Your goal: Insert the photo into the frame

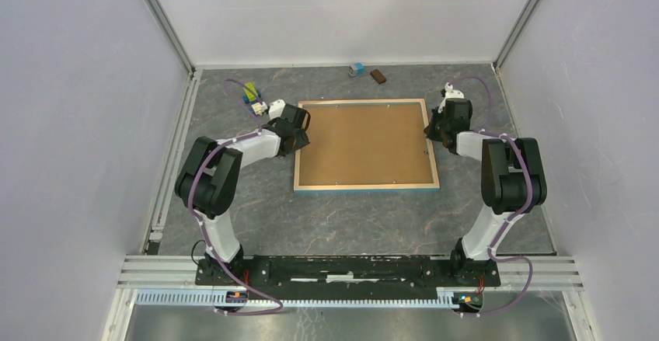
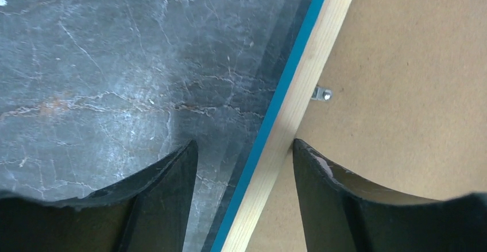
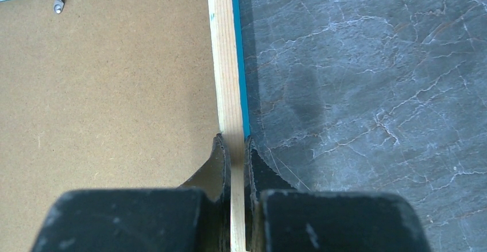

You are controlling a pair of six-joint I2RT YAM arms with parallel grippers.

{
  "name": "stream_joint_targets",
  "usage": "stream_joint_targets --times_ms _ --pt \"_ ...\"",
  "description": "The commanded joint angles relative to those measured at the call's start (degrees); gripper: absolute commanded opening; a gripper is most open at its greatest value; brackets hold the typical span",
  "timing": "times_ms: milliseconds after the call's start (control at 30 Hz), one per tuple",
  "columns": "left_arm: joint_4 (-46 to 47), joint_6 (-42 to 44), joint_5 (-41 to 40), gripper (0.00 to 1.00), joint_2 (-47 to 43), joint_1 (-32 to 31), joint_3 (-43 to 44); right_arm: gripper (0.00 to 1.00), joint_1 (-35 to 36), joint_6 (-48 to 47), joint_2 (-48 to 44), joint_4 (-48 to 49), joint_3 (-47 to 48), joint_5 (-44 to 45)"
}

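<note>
The frame lies back side up on the table, its pale wood rails around a brown backing board. The photo is hidden. My left gripper is at the left rail. In the left wrist view it is open, its fingers straddling the wood rail with its blue edge, one over the table and one over the board. My right gripper is at the right rail. The right wrist view shows it shut on that rail, the board to its left.
Small metal clips hold the board in the frame. At the back of the table lie a small blue block, a brown block and a yellow-green and blue piece. Enclosure walls stand on three sides.
</note>
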Motion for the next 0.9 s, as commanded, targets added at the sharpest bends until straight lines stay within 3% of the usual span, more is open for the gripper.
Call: stream_joint_targets --times_ms 0,133,233,500,633,867 --pt "-0.44 0.88 5.59 0.7 -2.11 0.74 -1.04 0.0 -0.42 -0.71 4.16 -7.69 -1.2 1.93" --pt "0.26 -0.8 12.48 0.79 -3.26 0.71 -3.5 0.03 -0.39 -1.05 4.54 -8.3 -0.57 -0.03" --pt "1.12 -1.41 16.63 0.85 -5.18 0.73 -5.99 0.13 -0.4 -1.14 4.03 -8.0 -0.84 -0.11" --pt "6.72 -4.36 30.33 0.87 -9.3 -1.17 -15.35 0.55 0.11 -2.32 4.56 -8.54 0.4 -3.53" --pt "10.46 -6.98 30.89 0.87 -13.01 -6.16 -20.87 0.66 3.18 -4.13 4.17 -12.41 2.84 -1.23" --pt "17.67 -16.63 24.21 0.87 -16.58 -23.03 -30.15 0.81 10.36 -7.12 -3.03 -20.46 5.29 11.44"
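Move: Straddling the left rail of the frame, the left hand has the frame's middle some 21 cm to its right and 1 cm back, at about finger height; the near-left corner is about 15 cm back and 1 cm left. A metal clip sits roughly 6 cm ahead, 2 cm right. The right hand is shut on the right rail, with the frame's middle about 20 cm to its left and 3 cm back, and the far-right corner 11 cm straight ahead. Sweeping back and to the right by about 16 cm, slowly at first and then faster, the left hand opens a little wider and turns clockwise as its left side dips, some 30 degrees in all. Its left finger comes against the outside of the left rail, nearer the near-left corner. The right hand stays within a centimetre or two, opens wide to release the right rail but still straddles it, and tilts slightly, left side down. ##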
